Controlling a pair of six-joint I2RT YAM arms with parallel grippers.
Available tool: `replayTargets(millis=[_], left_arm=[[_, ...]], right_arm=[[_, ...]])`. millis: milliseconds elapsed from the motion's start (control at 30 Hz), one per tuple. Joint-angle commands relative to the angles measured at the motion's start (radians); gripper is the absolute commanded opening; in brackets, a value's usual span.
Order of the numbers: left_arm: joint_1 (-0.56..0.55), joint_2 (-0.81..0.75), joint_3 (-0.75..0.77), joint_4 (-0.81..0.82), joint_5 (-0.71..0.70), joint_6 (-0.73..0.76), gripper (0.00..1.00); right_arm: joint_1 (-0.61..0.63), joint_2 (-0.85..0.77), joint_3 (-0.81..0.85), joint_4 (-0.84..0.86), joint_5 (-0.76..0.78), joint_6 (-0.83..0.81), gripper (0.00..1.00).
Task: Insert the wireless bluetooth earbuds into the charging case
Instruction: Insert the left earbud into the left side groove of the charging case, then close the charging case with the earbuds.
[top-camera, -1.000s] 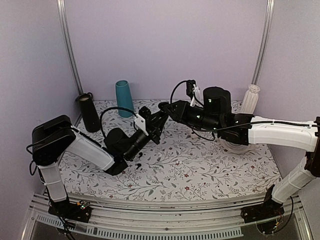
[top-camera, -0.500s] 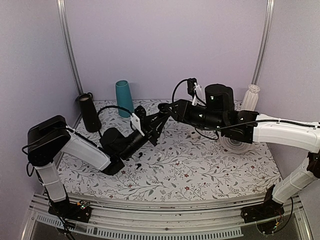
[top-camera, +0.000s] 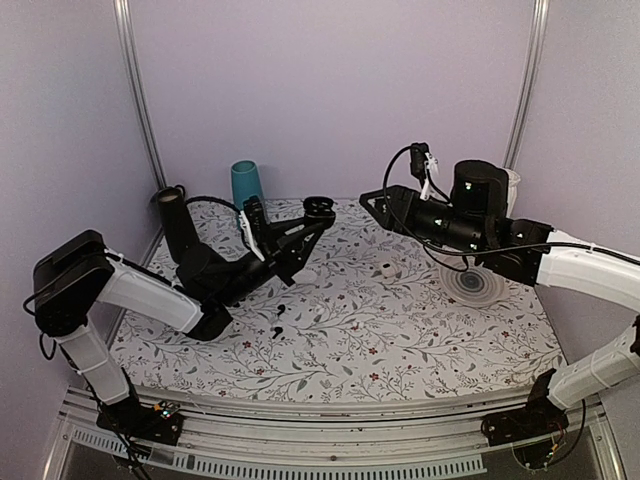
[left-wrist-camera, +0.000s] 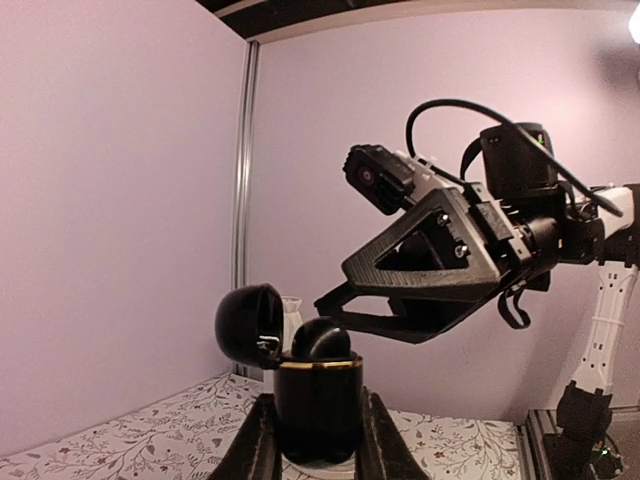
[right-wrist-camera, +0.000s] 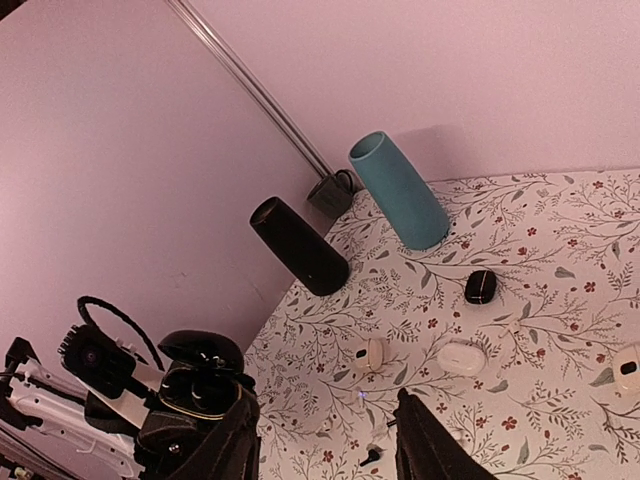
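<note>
My left gripper (left-wrist-camera: 318, 440) is shut on the charging case (left-wrist-camera: 318, 405), a glossy black case held upright above the table with its lid (left-wrist-camera: 250, 322) swung open. One earbud's rounded head (left-wrist-camera: 321, 340) sticks out of the case top. In the top view the case (top-camera: 318, 208) is raised at centre-left, and my right gripper (top-camera: 368, 200) hangs to its right, apart from it. The right gripper (right-wrist-camera: 325, 450) is open with nothing between its fingers. Another black earbud (right-wrist-camera: 372, 456) lies on the table (top-camera: 420, 340) below, also visible from the top as the earbud (top-camera: 279, 330).
A teal cylinder (right-wrist-camera: 398, 190) and a black cylinder (right-wrist-camera: 298, 245) stand at the back left. A small squarer black case (right-wrist-camera: 481, 287) and white cases (right-wrist-camera: 462, 357), (right-wrist-camera: 371, 354) lie on the floral cloth. A round disc (top-camera: 472, 283) sits under my right arm.
My right gripper has pulled back to the right, away from the case, and opened wider. My left arm has swung the case slightly left and up.
</note>
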Motion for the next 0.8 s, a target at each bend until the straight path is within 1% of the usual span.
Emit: replayTargets(millis=[0, 133, 400, 600, 767], left_arm=[[0.028, -0.045, 0.001, 0.04, 0.155, -0.124, 0.0], [0.039, -0.068, 0.017, 0.028, 0.263, -0.205, 0.0], [0.046, -0.111, 0.013, 0.048, 0.376, -0.303, 0.0], [0.047, -0.125, 0.016, 0.037, 0.404, -0.335, 0.0], [0.053, -0.114, 0.021, 0.031, 0.414, -0.358, 0.0]], right_arm=[[-0.047, -0.028, -0.028, 0.046, -0.114, -0.059, 0.48], [-0.074, -0.014, -0.018, 0.065, -0.212, -0.115, 0.48], [-0.109, 0.047, 0.012, 0.109, -0.407, -0.163, 0.49], [-0.107, 0.139, 0.08, 0.113, -0.601, -0.202, 0.49], [-0.099, 0.147, 0.078, 0.153, -0.657, -0.213, 0.49]])
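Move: My left hand holds the open charging case upright at its fingertips, its middle only a centimetre or two beyond the pads. From my empty right hand the case lies about 9 cm to the left, roughly 1 cm back and a little lower. Far below on the table, some 30 cm under my right hand, a white oval box lies about 14 cm left and 6 cm ahead, and a white square box 7 cm right and 8 cm ahead. I keep the case gripped in my left hand, drawing it back about 6 cm and lifting it 3 cm while turning it some 25 degrees clockwise. My right hand, fingers staying open and empty, first eases slightly right, then swings left towards the case by about 5 cm, drifting back and finally sinking a little as it turns nearly 30 degrees counter-clockwise. ##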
